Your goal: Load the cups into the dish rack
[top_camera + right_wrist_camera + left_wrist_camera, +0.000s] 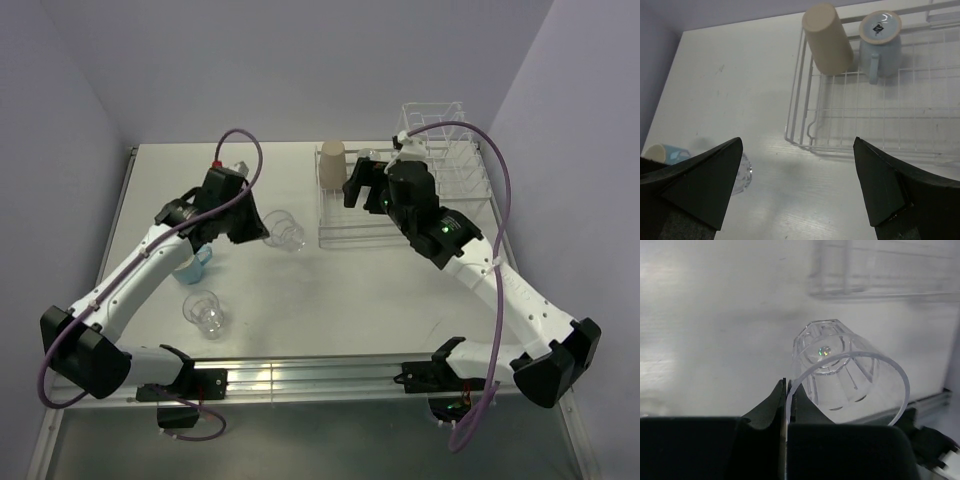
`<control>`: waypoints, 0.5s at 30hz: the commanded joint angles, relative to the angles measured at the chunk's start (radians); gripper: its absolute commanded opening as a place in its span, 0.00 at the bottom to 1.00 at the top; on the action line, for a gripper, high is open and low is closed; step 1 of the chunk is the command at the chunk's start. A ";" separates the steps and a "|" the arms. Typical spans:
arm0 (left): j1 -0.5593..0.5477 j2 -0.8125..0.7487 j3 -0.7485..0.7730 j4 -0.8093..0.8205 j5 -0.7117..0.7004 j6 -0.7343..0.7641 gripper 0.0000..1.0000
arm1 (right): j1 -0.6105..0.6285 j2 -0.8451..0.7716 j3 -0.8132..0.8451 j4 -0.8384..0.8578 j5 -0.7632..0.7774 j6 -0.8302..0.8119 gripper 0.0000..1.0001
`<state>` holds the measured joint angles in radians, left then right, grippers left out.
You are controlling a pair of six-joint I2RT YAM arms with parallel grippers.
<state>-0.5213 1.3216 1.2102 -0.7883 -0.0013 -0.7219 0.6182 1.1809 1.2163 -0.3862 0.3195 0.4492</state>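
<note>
My left gripper [255, 226] is shut on the rim of a clear tumbler [286, 233], which tips sideways well above the table. In the left wrist view the fingers [775, 405] pinch the tumbler [850, 375] wall at its mouth. The white dish rack [410, 232] holds an upturned tan paper cup [332, 164] and a light blue mug [880, 42] at its far left corner. My right gripper [358, 186] hangs open over the rack's left part, nothing between its fingers. A second clear tumbler [205, 312] and a small light blue cup [190, 266] stand on the table.
The rack's tall plate dividers [440, 125] rise at its far right end. Purple walls close in the table on the left, back and right. A metal rail [300, 378] runs along the near edge between the arm bases.
</note>
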 commanded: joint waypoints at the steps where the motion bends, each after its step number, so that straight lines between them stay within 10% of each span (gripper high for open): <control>1: 0.012 -0.013 0.100 0.122 0.218 -0.001 0.00 | -0.012 -0.073 0.039 0.036 -0.098 0.005 1.00; 15: 0.175 -0.036 -0.089 1.042 0.859 -0.411 0.00 | -0.296 -0.239 -0.182 0.463 -0.807 0.282 1.00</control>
<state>-0.3439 1.2991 1.1404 -0.1146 0.6521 -0.9821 0.3634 0.9234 1.0794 -0.1005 -0.2409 0.6201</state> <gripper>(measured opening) 0.053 0.997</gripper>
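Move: The clear glass is pinched at its rim in the left fingers, its middle about 21 cm left of the open right hand, 2 cm nearer the base and 15 cm lower. The right gripper it is being brought to is some 26 cm right of the left hand, 5 cm farther out and 12 cm higher. In the rack, the tan cup stands about 22 cm ahead of the right hand, 8 cm left and 25 cm below; the grey-blue mug stands 8 cm right of that cup, level with it. The clear glass, still pinched at its rim, is carried up about 12 cm by the left hand, also some 6 cm right and a little forward, as the wrist swings the fingers from steeply down round to the right. The right hand, fingers staying wide open, rises some 9 cm and draws back about 4 cm, turning counter-clockwise to face the glass. ##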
